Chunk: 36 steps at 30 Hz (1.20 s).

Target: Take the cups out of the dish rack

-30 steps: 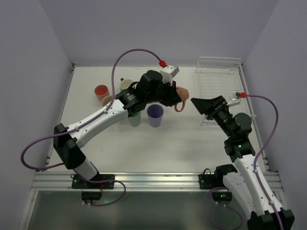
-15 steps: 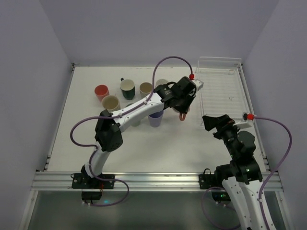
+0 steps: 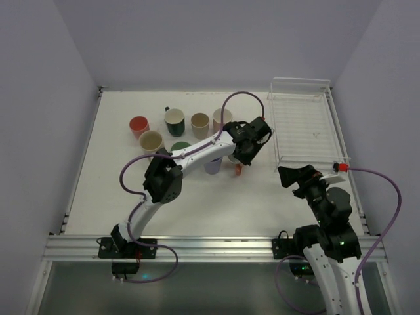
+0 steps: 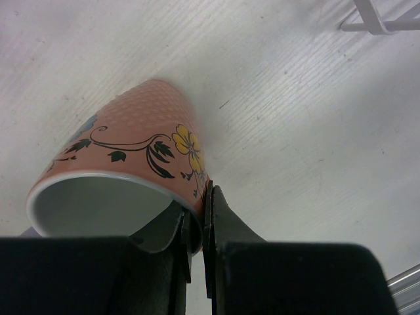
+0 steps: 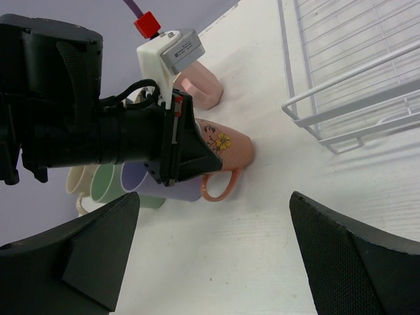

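My left gripper point(image 4: 197, 205) is shut on the rim of a salmon mug point(image 4: 131, 141) with a flower print. One finger is inside the mug and one outside. The mug is tilted, its base low over the table beside the lavender cup point(image 5: 172, 191). From above, the salmon mug point(image 3: 237, 163) shows just left of the dish rack point(image 3: 326, 125), which holds no cups. My right gripper point(image 5: 213, 262) is open and empty, near the rack's front corner and facing the mug point(image 5: 231, 148). Red point(image 3: 138, 124), dark green point(image 3: 174, 121), tan point(image 3: 199, 121), pink point(image 3: 222, 117), cream point(image 3: 151, 140) and light green point(image 3: 180, 147) cups stand on the table.
The cups stand grouped at the back left and middle of the white table point(image 3: 216, 203). The left arm point(image 3: 197, 152) reaches across over them. Grey walls close in the table on three sides. The rack's wire corner point(image 5: 321, 134) lies close to the right gripper.
The left gripper carried the salmon mug down and toward the near side, next to the lavender cup. The right arm drew back toward its base, still open.
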{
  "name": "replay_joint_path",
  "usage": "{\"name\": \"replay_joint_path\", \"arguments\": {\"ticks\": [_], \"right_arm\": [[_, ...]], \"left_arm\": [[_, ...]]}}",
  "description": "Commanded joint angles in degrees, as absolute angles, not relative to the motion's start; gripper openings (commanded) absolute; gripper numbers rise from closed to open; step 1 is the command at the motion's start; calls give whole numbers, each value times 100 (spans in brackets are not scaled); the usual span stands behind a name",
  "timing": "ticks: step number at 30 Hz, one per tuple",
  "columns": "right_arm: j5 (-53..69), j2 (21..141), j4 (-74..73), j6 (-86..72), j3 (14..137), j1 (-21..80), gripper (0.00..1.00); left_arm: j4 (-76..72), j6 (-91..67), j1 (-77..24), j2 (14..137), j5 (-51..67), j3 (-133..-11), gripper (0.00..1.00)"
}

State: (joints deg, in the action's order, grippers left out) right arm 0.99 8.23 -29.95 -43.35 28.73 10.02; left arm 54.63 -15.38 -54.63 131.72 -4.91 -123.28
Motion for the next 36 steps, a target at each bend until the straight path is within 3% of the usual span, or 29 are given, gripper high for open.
{"name": "replay_joint_path", "arguments": {"ticks": [1,5,12,25,26,32,36], "right_arm": [[141,791,-3032,-4210,3032,993,99],[114,800,-3023,-4184,3076,1002,99],[79,756,-3059,-4175,3296,993,99],[79,747,-3103,-4157,3586,1002,99],[70,747,-3111,-4157,3612,1002,99],[0,739,-3226,-4166,3990,1002,99],[-140,633,-3190,-4131,4253,1002,99]], "left_arm": [[5484,-1354,-5467,13078,-642,-12709,0],[5528,-1327,-5467,13166,-729,-12718,0],[5440,-1301,-5467,13131,-843,-12744,31],[5309,-1257,-5467,12929,-1151,-12779,55],[5282,-1266,-5467,12833,-1186,-12771,58],[4861,-1283,-5449,12245,-1669,-12875,100],[4484,-1196,-5449,11674,-1994,-12877,100]]}}
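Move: The left fingers still pinch the orange flowered cup's rim on its right side; the cup's middle is about 3 cm left, 1 cm ahead and 4 cm below. The lavender cup stands roughly 10 cm left of the flowered one, level with it; the pink cup is some 13 cm ahead and 10 cm left of the hand. The dish rack's middle lies about 14 cm ahead and 21 cm right. From the right hand, the flowered cup is around 12 cm ahead, 15 cm left, 17 cm below. The left fingers release the flowered cup's rim, opening gradually from their pinch while the hand barely shifts, then spreading wide as it climbs about 7 cm and drifts forward some 4 cm, away from the cup, tipping its fingertips forward about 15 degrees. The empty right hand, still open, rises about 7 cm and eases slightly back. ##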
